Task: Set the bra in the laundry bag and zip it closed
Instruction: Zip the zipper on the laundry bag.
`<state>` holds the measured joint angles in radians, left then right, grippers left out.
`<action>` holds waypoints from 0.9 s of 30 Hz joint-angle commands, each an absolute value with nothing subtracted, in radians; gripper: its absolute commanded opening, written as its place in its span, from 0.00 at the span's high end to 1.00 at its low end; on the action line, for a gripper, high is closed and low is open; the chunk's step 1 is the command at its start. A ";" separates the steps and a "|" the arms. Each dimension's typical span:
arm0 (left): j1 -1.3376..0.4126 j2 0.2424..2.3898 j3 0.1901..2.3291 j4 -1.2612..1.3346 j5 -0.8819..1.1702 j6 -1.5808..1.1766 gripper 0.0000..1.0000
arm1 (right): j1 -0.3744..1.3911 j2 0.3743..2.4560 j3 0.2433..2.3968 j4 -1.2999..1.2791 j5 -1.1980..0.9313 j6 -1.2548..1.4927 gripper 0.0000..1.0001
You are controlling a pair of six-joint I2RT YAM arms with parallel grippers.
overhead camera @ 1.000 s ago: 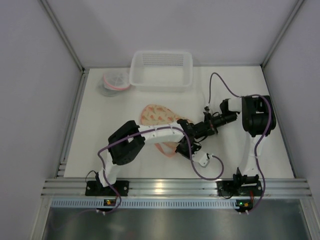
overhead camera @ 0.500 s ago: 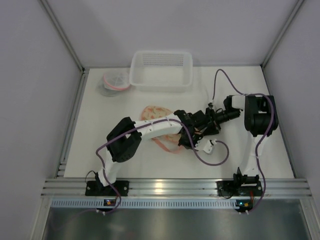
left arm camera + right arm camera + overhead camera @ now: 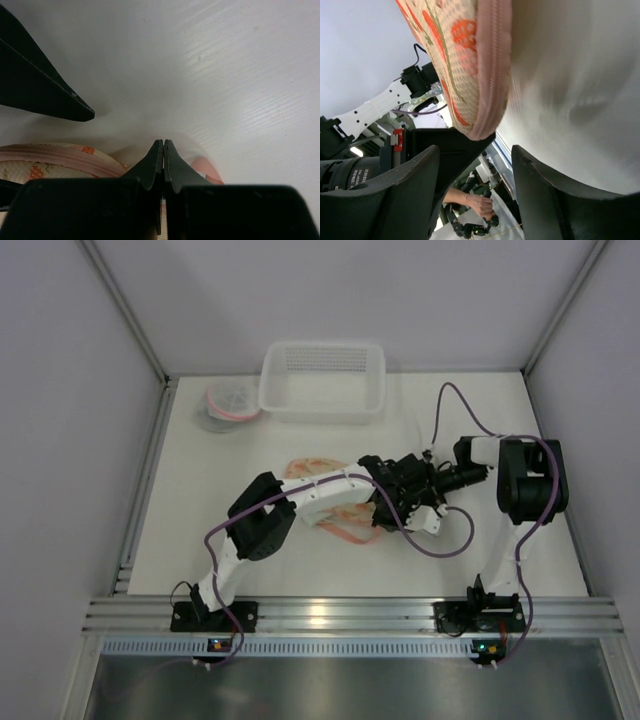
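Observation:
The laundry bag (image 3: pixel 318 468) is floral mesh with a pink zipper and lies mid-table, partly under my left arm. My left gripper (image 3: pixel 393 490) is shut at the bag's right end, and its jaws (image 3: pixel 163 146) are pressed together by the zipper edge (image 3: pixel 60 154). A pink strap (image 3: pixel 347 530) sticks out at the bag's near side and also shows in the left wrist view (image 3: pixel 207 170). The rest of the bra is hidden. My right gripper (image 3: pixel 425 480) is open, its fingers (image 3: pixel 405 195) straddling the bag's zipper end (image 3: pixel 487 70) without touching it.
A white mesh basket (image 3: pixel 322 378) stands at the back. A clear container with a pink rim (image 3: pixel 230 405) sits to its left. A purple cable (image 3: pixel 445 540) loops on the table in front of the grippers. Grey walls close in both sides.
My left gripper has moved right and a little back, pulling the bag's end with it. My right gripper has drawn back to the right, staying at the bag's end.

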<state>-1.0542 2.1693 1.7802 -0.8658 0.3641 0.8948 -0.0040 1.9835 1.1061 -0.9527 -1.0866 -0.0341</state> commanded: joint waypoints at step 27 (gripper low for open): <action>-1.057 1.890 1.362 -0.808 0.466 0.784 1.00 | -0.086 2.069 1.252 -0.885 -1.058 -0.040 1.00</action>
<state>-1.0531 1.9694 1.4185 -0.6662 0.4194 0.8280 -0.0360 2.0609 1.1812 -0.9382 -1.0775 -0.0120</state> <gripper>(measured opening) 0.021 0.019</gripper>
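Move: The laundry bag's zip end sits just off the right hand's open fingertips, about 2 cm to its left and level with it fore and aft. The bag's body is some 14 cm to the right hand's left and 3 cm farther out. From the left hand, already shut at the zip, that zip end lies roughly 3 cm ahead at about the same height. The pink strap is some 3 cm behind the left hand and 3 cm below. The right fingers close on the end of the zip tape and pinch it while easing a centimetre left, then carry it about 2 cm forward and back to the right, sinking slightly. The left fingers stay shut at the zip, slip a little right, then draw some 5 cm back and left, away from the right hand, dipping and partly rising again. ##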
